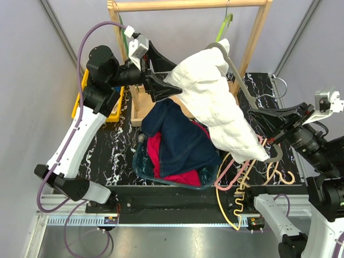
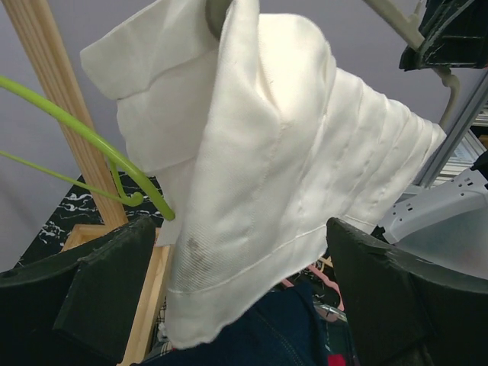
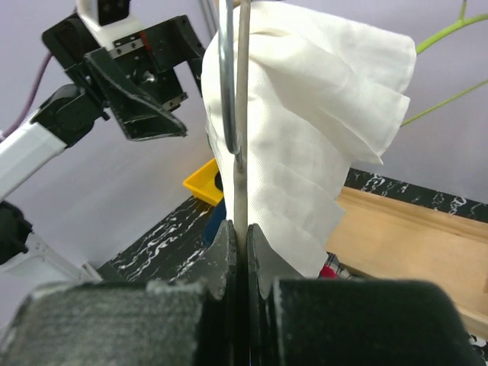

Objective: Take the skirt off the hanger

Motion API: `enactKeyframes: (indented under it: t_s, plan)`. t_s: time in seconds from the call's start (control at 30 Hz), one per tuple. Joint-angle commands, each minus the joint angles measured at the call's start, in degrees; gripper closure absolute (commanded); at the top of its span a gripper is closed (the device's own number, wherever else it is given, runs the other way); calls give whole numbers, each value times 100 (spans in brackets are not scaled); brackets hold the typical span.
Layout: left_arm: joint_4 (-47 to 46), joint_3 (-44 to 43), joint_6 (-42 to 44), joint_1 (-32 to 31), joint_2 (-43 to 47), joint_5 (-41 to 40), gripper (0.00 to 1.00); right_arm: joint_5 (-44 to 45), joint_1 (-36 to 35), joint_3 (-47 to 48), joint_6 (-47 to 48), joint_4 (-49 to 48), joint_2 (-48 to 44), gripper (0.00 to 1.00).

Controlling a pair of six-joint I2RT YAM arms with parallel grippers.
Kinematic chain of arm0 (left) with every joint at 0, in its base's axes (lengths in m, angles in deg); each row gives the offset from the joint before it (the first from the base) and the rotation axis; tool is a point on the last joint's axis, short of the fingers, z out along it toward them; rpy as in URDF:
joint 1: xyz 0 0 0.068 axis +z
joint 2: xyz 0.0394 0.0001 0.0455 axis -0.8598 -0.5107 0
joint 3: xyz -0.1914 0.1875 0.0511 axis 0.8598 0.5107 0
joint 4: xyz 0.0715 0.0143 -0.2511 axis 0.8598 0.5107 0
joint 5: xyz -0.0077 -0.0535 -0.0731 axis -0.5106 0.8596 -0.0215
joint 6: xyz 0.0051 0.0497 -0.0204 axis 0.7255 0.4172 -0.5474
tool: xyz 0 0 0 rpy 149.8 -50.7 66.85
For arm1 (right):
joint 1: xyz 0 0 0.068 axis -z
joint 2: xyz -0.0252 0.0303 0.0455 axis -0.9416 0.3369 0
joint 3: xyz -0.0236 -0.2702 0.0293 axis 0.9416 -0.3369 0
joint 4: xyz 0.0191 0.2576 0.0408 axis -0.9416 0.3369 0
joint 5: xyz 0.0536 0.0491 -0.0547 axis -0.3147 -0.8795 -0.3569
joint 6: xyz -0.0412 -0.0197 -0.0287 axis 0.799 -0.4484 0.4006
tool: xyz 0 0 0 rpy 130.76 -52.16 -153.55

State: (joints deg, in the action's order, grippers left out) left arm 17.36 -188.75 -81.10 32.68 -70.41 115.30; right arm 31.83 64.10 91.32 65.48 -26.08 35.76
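The navy denim skirt [image 1: 177, 134] lies crumpled in the basket [image 1: 141, 164], off any hanger; it also shows low in the left wrist view [image 2: 293, 335]. The pale pink hanger [image 1: 228, 169] lies bare on the table to the basket's right. My right gripper [image 1: 258, 115] is shut on a grey hanger [image 1: 236, 70], held up in the air with a white pleated garment [image 1: 215, 102] draped over it. In the right wrist view [image 3: 244, 236] the jaws pinch the hanger's grey bar [image 3: 240, 114]. My left gripper [image 1: 167, 72] is open at the garment's upper left edge [image 2: 267, 152], fingers [image 2: 91, 297] on both sides.
A wooden rack [image 1: 188, 5] stands at the back with a green hanger [image 1: 224, 27] on its bar. A red T-shirt [image 1: 185, 176] lies under the skirt. A yellow bin [image 1: 115, 110] sits far left. Tan hangers [image 1: 282, 177] lie at the right.
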Motion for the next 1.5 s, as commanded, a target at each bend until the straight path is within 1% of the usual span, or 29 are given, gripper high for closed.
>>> enactKeyframes:
  t_s: [0.0, 0.1, 0.2, 0.27, 0.3, 0.33, 0.37, 0.4, 0.43, 0.5, 0.57, 0.63, 0.7, 0.73, 0.77, 0.8, 0.9, 0.93, 0.97, 1.0, 1.07, 1.1, 1.13, 1.2, 1.23, 1.33, 1.37, 1.43, 1.47]
  plan:
    - [-366, -204, 6, -28, -182, -188, 1, -378, 51, 20, -298, -945, 58, 100]
    - [-524, -432, 6, 16, -279, -251, 1, -414, 50, 11, -272, -945, 76, 100]
    - [-988, -591, -625, -2, -481, 2, 1, -449, 42, -77, -350, -1024, 103, 100]
    - [-1339, -687, -1302, -46, -604, 187, 1, -449, 42, -208, -438, -1252, 111, 100]
    - [-1463, -696, -1687, -72, -718, 406, 2, -458, 42, -270, -499, -1340, 103, 100]
    - [-1604, -688, -1838, -98, -745, 512, 6, -432, 50, -323, -535, -1515, 111, 100]
    - [-1753, -679, -1936, -160, -780, 626, 13, -388, 42, -436, -553, -1577, 103, 100]
    - [-1790, -688, -2041, -186, -806, 828, 32, -335, 50, -463, -553, -1630, 120, 100]
    - [-1825, -740, -2086, -213, -824, 951, 51, -309, 51, -490, -535, -1640, 137, 100]
    - [-1869, -863, -2269, -213, -894, 1258, 100, -81, 42, -595, -404, -1570, 120, 100]
    - [-1877, -1187, -2437, -143, -991, 1557, 100, 356, 42, -787, -272, -1359, 33, 100]
    - [-2026, -1599, -2867, -12, -1096, 1682, 100, 631, 51, -955, -35, -1053, -29, 100]
    - [-2544, -1917, -3436, 85, -1193, 1752, 100, 1026, 50, -1236, 106, -701, -38, 100]
    - [-2641, -2397, -3509, 155, -1324, 1744, 100, 1158, 42, -1368, 115, -630, -73, 100]
    - [-2442, -2741, -3475, 182, -1404, 1692, 100, 1351, 42, -1665, 115, -585, -82, 100]
    - [-2353, -3458, -3414, 191, -1491, 1674, 100, 1440, 42, -1807, 80, -550, -108, 100]
    - [-2141, -4516, -3160, 253, -1721, 1437, 100, 2062, 42, -2308, 19, -541, -257, 100]
    - [-2194, -4520, -3097, 357, -1660, 1323, 100, 2299, 50, -2414, 45, -532, -362, 100]
    - [-2447, -4441, -3027, 471, -1398, 922, 100, 2824, 51, -2615, 71, -506, -433, 100]
    - [-2606, -4145, -2957, 612, -1248, 648, 100, 3099, 42, -2704, 158, -462, -512, 100]
    - [-2897, -3906, -2782, 1226, -966, -167, 100, 3757, 42, -2906, 220, -427, -784, 100]
    - [-2880, -3835, -2485, 1455, -808, -381, 100, 3926, 42, -2942, 299, -418, -872, 100]
    - [-2880, -3826, -2334, 1909, -755, -540, 100, 4076, 42, -2960, 308, -409, -1030, 100]
    - [-2967, -3869, -2253, 2395, -736, -936, 100, 4480, 51, -2960, 343, -322, -1154, 100]
    - [-3124, -3904, -2314, 2841, -754, -1033, 100, 4560, 51, -2960, 378, -278, -1241, 100]
    - [-3214, -4019, -2525, 3179, -851, -815, 100, 4666, 50, -2907, 362, -198, -1373, 100]
    - [-3292, -3940, -2621, 3180, -825, -605, 100, 4788, 42, -2855, 318, -198, -1418, 100]
    - [-3843, -3423, -3235, 3058, -728, -454, 100, 4964, 42, -2732, 247, -146, -1497, 100]
    - [-3794, -3343, -3351, 2952, -719, -288, 100, 5113, 42, -2688, 221, -111, -1515, 100]
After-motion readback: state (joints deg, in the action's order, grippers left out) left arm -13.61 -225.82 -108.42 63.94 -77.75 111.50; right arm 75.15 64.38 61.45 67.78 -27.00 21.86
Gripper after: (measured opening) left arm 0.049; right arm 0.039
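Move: Just off the left hand's open fingers hangs the white skirt, its middle about 8 cm to the right, 4 cm back and a little lower. The grey hanger inside it lies some 15 cm right and 5 cm back of that hand. The green hanger on the rail is roughly 12 cm ahead and 10 cm right; the clothes bin is far below, 8 cm back and 2 cm right. From the right hand, already gripping the grey hanger, the skirt's middle is about 9 cm left and 6 cm ahead. Edging a few centimetres forward and right, the left fingers close on the skirt's near edge, then haul it up some 23 cm and left about 18 cm, rolling and tilting upwards. The right hand keeps its pinch on the grey hanger and draws it the other way: forward first, then down about 15 cm and right, swinging some 45 degrees clockwise. ##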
